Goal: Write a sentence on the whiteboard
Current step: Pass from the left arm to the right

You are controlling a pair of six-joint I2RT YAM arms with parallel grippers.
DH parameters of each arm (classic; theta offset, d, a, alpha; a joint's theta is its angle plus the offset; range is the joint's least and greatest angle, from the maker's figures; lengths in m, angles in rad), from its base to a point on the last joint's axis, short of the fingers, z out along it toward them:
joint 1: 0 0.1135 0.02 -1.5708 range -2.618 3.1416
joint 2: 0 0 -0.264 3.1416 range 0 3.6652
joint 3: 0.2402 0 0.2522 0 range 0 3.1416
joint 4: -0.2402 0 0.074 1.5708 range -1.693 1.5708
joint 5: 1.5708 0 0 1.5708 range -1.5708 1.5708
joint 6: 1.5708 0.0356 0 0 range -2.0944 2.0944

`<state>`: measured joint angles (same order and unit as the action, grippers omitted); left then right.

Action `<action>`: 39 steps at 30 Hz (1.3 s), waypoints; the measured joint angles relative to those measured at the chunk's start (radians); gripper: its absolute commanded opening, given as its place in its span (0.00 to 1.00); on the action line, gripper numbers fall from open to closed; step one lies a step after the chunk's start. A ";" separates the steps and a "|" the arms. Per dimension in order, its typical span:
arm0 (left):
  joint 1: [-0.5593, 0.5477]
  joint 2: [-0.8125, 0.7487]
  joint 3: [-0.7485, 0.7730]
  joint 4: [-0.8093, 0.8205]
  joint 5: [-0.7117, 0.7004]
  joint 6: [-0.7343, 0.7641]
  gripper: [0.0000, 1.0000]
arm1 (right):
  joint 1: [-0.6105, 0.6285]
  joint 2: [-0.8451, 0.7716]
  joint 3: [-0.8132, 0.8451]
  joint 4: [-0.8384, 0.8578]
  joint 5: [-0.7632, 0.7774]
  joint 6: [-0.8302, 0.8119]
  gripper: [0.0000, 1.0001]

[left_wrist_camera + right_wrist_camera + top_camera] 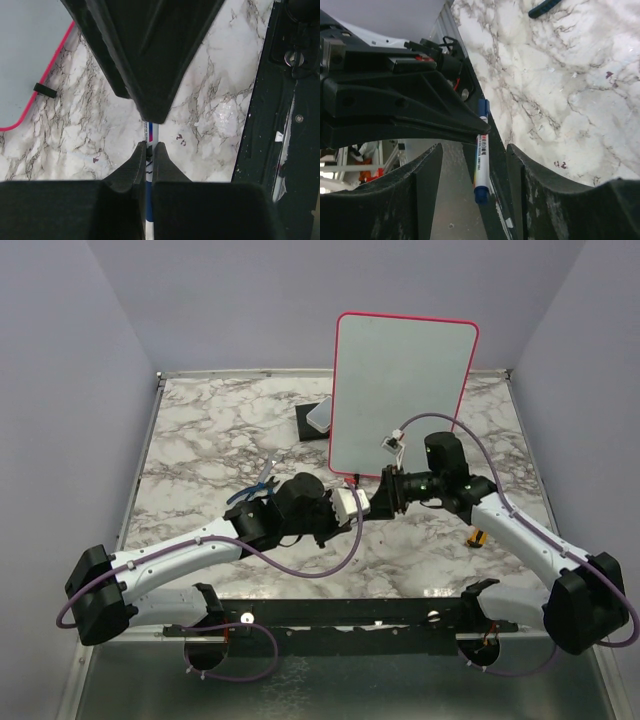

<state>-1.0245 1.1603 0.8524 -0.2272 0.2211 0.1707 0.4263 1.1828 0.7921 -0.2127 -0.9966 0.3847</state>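
The whiteboard (405,390) stands upright at the back, red-framed; its pale face shows no sentence. Its lower corner appears in the left wrist view as well, whiteboard (30,55). My left gripper (350,510) is shut on a white marker (154,131) with blue ends; its pads (137,162) pinch the barrel. My right gripper (475,172) faces it from the right, in front of the board. Its jaws stand open on either side of the marker (481,160), with a gap showing on both sides. The marker's blue end (480,194) hangs free between them.
A small eraser block (318,417) lies left of the board's foot. A blue item (252,491) lies on the marble by the left arm, and an orange one (477,538) by the right arm. A black rail (340,615) runs along the near edge.
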 measured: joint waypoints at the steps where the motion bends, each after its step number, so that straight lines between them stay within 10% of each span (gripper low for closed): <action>1: 0.000 0.000 0.000 0.000 0.000 0.000 0.00 | 0.015 0.004 0.000 0.000 0.000 0.000 0.54; 30: -0.001 0.013 0.000 -0.037 0.008 0.000 0.00 | 0.135 0.071 -0.014 0.021 0.068 0.032 0.30; 38: -0.001 0.013 0.000 -0.045 0.013 0.000 0.01 | 0.146 0.078 -0.017 0.016 0.108 0.008 0.00; 39: -0.001 0.013 0.000 -0.047 0.012 0.000 0.12 | 0.147 0.077 -0.019 0.015 0.116 0.007 0.00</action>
<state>-1.0252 1.1736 0.8524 -0.2741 0.2333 0.1707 0.5735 1.2598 0.7734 -0.1978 -0.8810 0.3916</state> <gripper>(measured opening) 0.021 0.069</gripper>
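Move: The pen is still in the left fingers, running roughly left-right with its cap at the left. Its middle lies about 2 cm to the left of the right hand point, 1 cm back and 2 cm below. The left fingertips holding it are some 5 cm left, level fore and aft, and 3 cm below; the whiteboard's lower edge is about 18 cm ahead, 5 cm right. From the left hand, the pen's middle is about 3 cm right, 1 cm back, 1 cm up. Sinking about 3.5 cm and easing 2 to 3 cm left and 2 cm back, the half-open right hand brings its fingers around the pen's barrel just beside the left fingertips, tipping slightly more downward. It narrows as it goes, then closes at the end and pinches the barrel. The left hand keeps its hold while drifting down about 1 cm. ##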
